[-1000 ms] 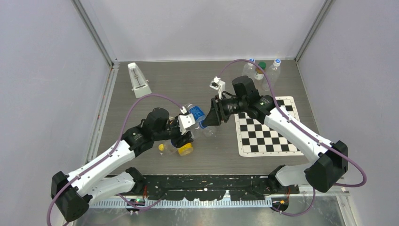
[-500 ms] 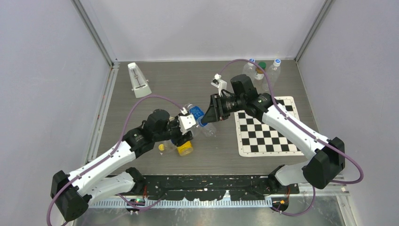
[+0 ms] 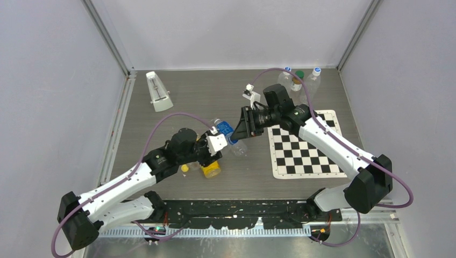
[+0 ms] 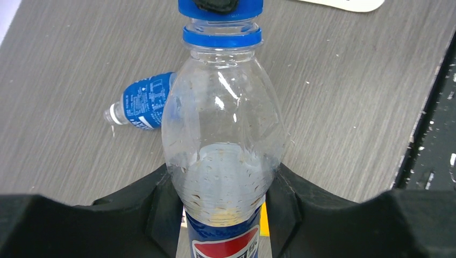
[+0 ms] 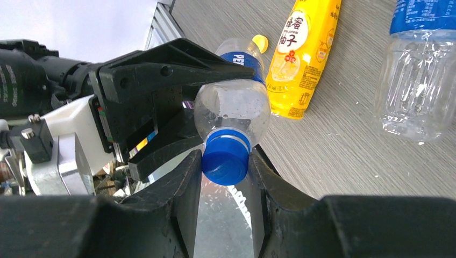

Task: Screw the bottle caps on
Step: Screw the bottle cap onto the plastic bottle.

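Note:
A clear Pepsi bottle [image 4: 223,123] with a blue label is held off the table, my left gripper [image 4: 223,183] shut around its upper body. Its blue cap [image 5: 226,161] sits on the neck, and my right gripper [image 5: 226,166] is shut on that cap from both sides. In the top view the two grippers meet mid-table, left [image 3: 212,155] and right [image 3: 237,134]. A yellow cap [image 3: 184,168] lies loose on the table beside a yellow bottle [image 3: 211,170] lying on its side.
A clear bottle with a blue label [image 4: 142,102] lies on the table just behind the held one. Three capped bottles [image 3: 298,79] stand at the back right. A chessboard mat [image 3: 305,148] lies on the right and a white metronome-like object [image 3: 159,92] at the back left.
The right wrist has turned a little while staying on the blue cap. The left gripper has turned slightly, still holding the bottle.

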{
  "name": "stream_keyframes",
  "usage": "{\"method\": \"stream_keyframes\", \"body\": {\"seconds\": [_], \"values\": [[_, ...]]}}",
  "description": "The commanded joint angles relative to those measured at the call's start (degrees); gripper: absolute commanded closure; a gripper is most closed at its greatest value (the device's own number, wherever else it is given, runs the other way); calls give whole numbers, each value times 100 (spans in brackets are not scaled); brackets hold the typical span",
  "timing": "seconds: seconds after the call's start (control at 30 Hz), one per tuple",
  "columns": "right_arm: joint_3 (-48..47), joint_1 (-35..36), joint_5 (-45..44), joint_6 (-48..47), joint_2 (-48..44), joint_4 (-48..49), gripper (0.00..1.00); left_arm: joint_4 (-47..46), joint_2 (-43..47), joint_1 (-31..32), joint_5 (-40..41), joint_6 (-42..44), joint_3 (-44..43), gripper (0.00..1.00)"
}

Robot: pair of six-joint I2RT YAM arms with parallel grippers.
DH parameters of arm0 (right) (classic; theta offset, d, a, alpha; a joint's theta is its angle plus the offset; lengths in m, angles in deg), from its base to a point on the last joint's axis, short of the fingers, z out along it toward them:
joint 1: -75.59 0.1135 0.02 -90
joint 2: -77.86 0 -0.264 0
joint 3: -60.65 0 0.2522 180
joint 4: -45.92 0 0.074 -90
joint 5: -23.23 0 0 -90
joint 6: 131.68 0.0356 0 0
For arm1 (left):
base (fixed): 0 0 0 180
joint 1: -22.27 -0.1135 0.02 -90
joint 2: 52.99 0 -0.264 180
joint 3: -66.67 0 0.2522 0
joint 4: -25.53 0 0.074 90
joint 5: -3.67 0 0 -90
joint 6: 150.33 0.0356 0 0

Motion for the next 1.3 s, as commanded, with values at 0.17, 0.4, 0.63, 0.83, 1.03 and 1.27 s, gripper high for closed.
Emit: {"method": "stream_keyframes", "body": {"seconds": [0.17,0.4,0.63,0.83,1.03,1.27], "values": [[-87,265,261,1310,88,338,97,-3185,-73,484,494,393,-183,87],[-101,266,-212,1757,-87,293,100,-3774,-224,657,1168,423,-210,88],[-29,266,-711,2261,-262,441,100,-4003,-479,907,1760,427,-328,88],[-12,268,-1019,2878,-305,628,100,-4088,-663,1143,2307,807,-389,88],[-250,270,-1064,3296,-180,444,100,-4322,-834,1150,2293,1184,-401,88],[-416,221,-718,2870,-101,361,100,-3547,-589,1149,1977,1155,-497,94]]}}
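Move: The Pepsi bottle is already in the left gripper, mouth up and to the right; the blue cap lies about 4 cm ahead of that hand point, 8 cm right and 6 cm up. It is already between the right fingers, with the bottle mouth about 1 cm back, 2 cm left and 1 cm below them. From the left hand, the lying blue-label bottle is 11 cm ahead, 7 cm right; the yellow bottle is 4 cm ahead, 3 cm left, both some 12 cm lower. Keep both grips and carry cap and bottle together forward and up: left hand about 6.5 cm forward, right hand 4.5 cm, both some 4 cm up. Meanwhile counter-turn them: swing the right gripper about 30 degrees clockwise, its fingers still pinching the cap, while the left swings counter-clockwise and tips its fingers up, twisting the cap the tightening way on the mouth. ##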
